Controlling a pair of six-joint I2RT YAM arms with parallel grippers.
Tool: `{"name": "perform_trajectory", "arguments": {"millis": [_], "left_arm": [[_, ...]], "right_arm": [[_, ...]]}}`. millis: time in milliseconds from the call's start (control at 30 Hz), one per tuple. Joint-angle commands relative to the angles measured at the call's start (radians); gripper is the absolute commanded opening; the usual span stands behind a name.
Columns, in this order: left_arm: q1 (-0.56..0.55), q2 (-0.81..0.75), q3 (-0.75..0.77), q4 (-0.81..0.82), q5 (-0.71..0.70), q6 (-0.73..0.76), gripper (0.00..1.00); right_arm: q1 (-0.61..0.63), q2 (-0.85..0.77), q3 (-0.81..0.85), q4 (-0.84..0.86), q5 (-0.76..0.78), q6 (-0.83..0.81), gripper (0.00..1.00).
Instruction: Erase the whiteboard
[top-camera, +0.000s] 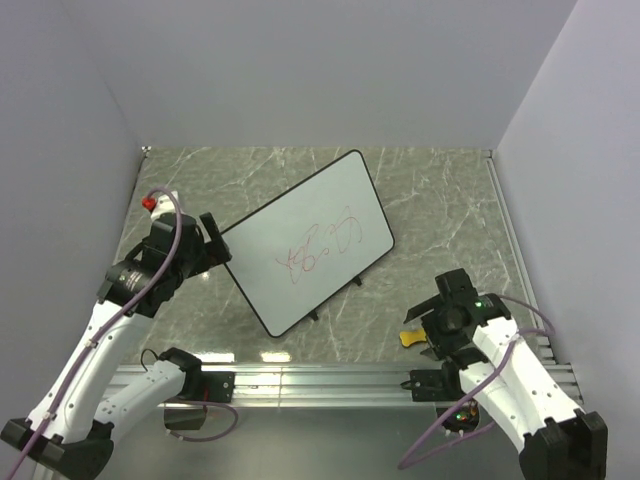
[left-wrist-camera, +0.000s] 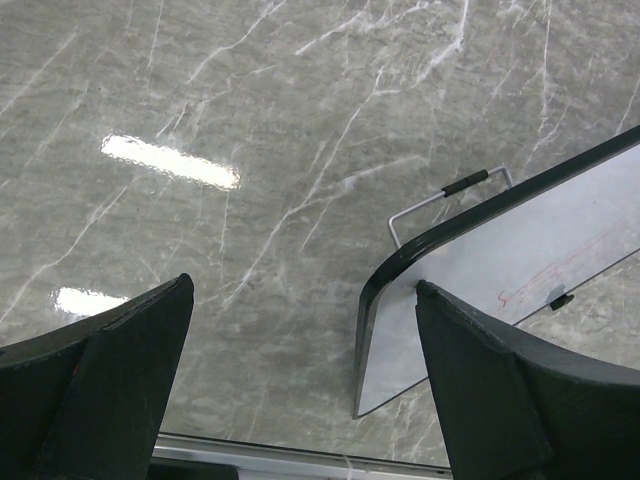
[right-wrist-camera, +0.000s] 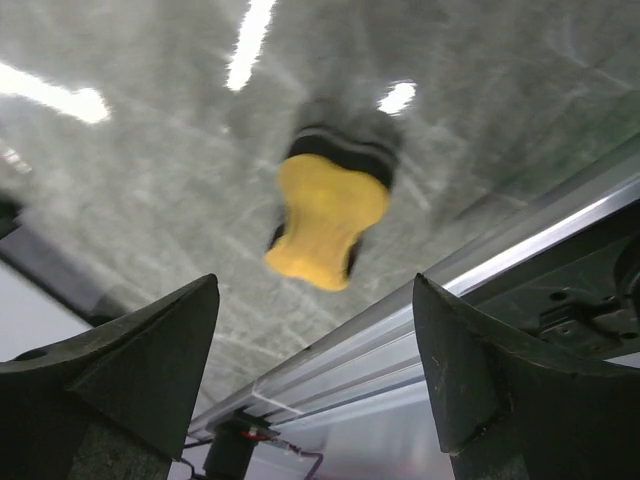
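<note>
The whiteboard (top-camera: 320, 215) lies tilted across the middle of the marble table, black-rimmed, with red scribbles (top-camera: 318, 247) on it. My left gripper (top-camera: 220, 243) is open at the board's left corner. In the left wrist view the board's rounded corner (left-wrist-camera: 500, 250) reaches in between the fingers, close to the right finger (left-wrist-camera: 510, 390), and the left gripper (left-wrist-camera: 305, 288) holds nothing. The yellow bone-shaped eraser (top-camera: 410, 339) lies on the table by the front rail. My right gripper (top-camera: 425, 330) hovers over it, open. In the right wrist view the eraser (right-wrist-camera: 325, 215) looks blurred, just past the right gripper (right-wrist-camera: 317, 290).
An aluminium rail (top-camera: 330, 380) runs along the table's near edge and shows under the right fingers (right-wrist-camera: 400, 330). The board's wire stand foot (left-wrist-camera: 440, 205) sticks out behind its corner. A small red-topped object (top-camera: 150, 203) sits at the far left. White walls enclose the table.
</note>
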Motion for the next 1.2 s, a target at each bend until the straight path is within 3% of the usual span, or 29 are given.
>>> {"name": "perform_trajectory", "arguments": {"millis": [0,133,367,733,1167], "left_arm": [[-0.002,0.004,-0.006,0.021,0.013,0.024,0.99],[-0.002,0.010,-0.006,0.021,0.016,0.033,0.99],[-0.002,0.026,0.011,0.005,0.021,0.036,0.99],[-0.002,0.030,0.009,-0.004,0.002,0.027,0.99],[-0.002,0.047,0.009,0.005,-0.007,0.022,0.99]], "right_arm": [[-0.005,0.005,-0.047,-0.002,0.003,0.052,0.84],[-0.005,0.030,-0.064,0.038,0.047,0.052,0.83],[-0.007,0.115,-0.070,0.135,0.055,0.043,0.72],[-0.007,0.198,-0.024,0.155,0.075,-0.003,0.57],[-0.005,0.256,0.068,0.144,0.104,-0.092,0.54]]}}
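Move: The yellow eraser lies almost under the right hand, about 3 cm below its open fingers, some 1 cm ahead and 1 cm to the left. From that hand, the whiteboard's middle is roughly 18 cm ahead, 22 cm left and 5 cm higher, with its nearer foot about 12 cm ahead and 13 cm left. The idle left hand has the eraser about 41 cm right, 11 cm back and 22 cm below. Right hand dips about 3 cm and back, then forward about 4, fingers partly closing, rear finger against the eraser. ##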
